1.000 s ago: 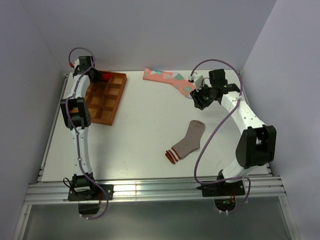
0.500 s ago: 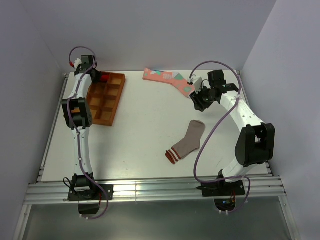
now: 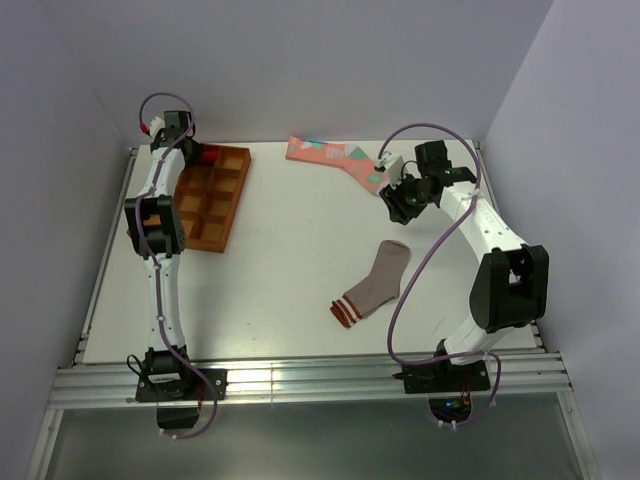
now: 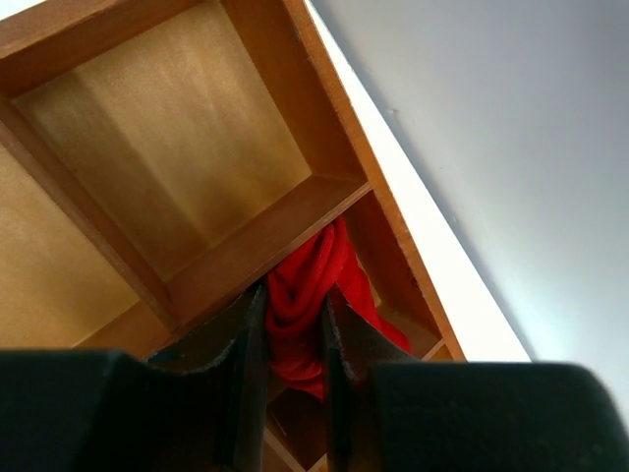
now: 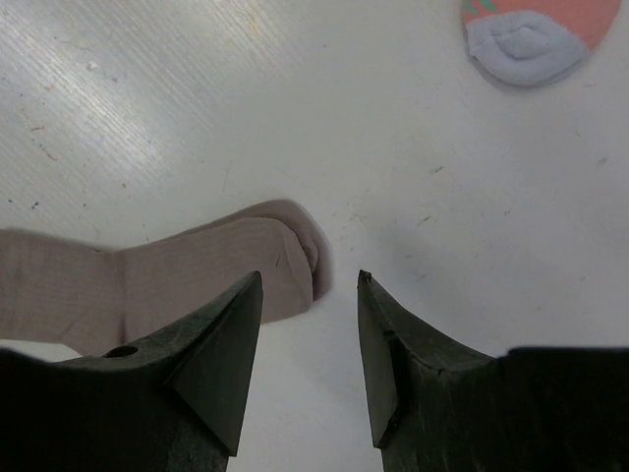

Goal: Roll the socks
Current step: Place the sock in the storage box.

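Observation:
A rolled-up red sock (image 4: 313, 285) sits between the fingers of my left gripper (image 4: 293, 295), which is shut on it over a back compartment of the wooden tray (image 4: 246, 236). From above, that gripper (image 3: 200, 154) is at the tray's far end, with a bit of the red sock (image 3: 210, 154) showing. My right gripper (image 5: 310, 277) is open above bare table, holding nothing. The grey-brown sock (image 5: 177, 280) lies flat with its toe just past the left finger. Overhead, the right gripper (image 3: 392, 205) hovers between the salmon-pink sock (image 3: 335, 158) and the grey-brown sock (image 3: 375, 285).
The wooden tray (image 3: 215, 205) with several compartments lies at the back left of the white table (image 3: 280, 270). The pink sock's pale toe (image 5: 526, 44) shows at the top right of the right wrist view. Walls close in the back and both sides.
The right gripper has barely moved. The left arm and red sock have stayed in place.

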`<state>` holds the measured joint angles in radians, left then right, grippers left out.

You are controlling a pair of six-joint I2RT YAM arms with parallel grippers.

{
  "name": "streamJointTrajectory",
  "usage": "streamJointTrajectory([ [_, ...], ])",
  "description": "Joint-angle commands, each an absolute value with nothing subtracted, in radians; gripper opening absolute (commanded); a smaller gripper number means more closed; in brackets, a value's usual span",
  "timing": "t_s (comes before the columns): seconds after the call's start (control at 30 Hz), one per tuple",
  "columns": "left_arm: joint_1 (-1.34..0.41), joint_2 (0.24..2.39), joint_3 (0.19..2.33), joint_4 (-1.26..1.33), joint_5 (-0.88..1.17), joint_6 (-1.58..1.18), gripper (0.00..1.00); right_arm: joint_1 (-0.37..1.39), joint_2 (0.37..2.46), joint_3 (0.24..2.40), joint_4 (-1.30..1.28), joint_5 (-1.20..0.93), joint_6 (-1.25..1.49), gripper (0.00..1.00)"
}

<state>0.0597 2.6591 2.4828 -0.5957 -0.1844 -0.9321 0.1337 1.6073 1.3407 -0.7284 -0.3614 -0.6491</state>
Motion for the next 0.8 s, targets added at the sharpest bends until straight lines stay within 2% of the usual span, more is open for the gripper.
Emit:
streamJointTrajectory([
  [0.0, 0.069, 2.68, 2.372, -0.681, -0.157, -0.919, 0.29, 0.126, 1.603, 1.37, -0.735, -0.365, -0.661, 0.51],
  [0.4, 0.092, 2.542, 2.255, -0.546, -0.029, -0.989, 0.43, 0.126, 1.611, 1.384, -0.739, -0.371, -0.653, 0.5],
  [0.77, 0.101, 2.471, 2.187, -0.491, 0.029, -1.005, 0.48, 0.126, 1.628, 1.408, -0.755, -0.379, -0.653, 0.5],
])
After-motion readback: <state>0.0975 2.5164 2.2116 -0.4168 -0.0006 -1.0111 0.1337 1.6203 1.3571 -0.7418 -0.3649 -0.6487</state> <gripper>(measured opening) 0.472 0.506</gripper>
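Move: The rolled red sock is already between the left fingers, its middle about 1 cm below the hand point and 1 cm to the right, down in a compartment at the storage box's far edge. The box's middle lies some 12 cm back of that hand, about level sideways and 1 cm lower; the pink sock is roughly 45 cm to its right, 1 cm back and 3 cm lower. From the idle right hand the red sock is about 28 cm ahead, 56 cm left and 10 cm down. The left hand lets its pinch on the red sock go, the fingers spreading steadily from about a quarter to nearly half open inside the compartment, so that they stand either side of the roll. While opening it eases up about 1 cm, then also back and to the right by about 1 cm each, rolling some 10 degrees so its left side dips, with the fingertips still down in the storage box and seeming to bear on its compartment walls. ##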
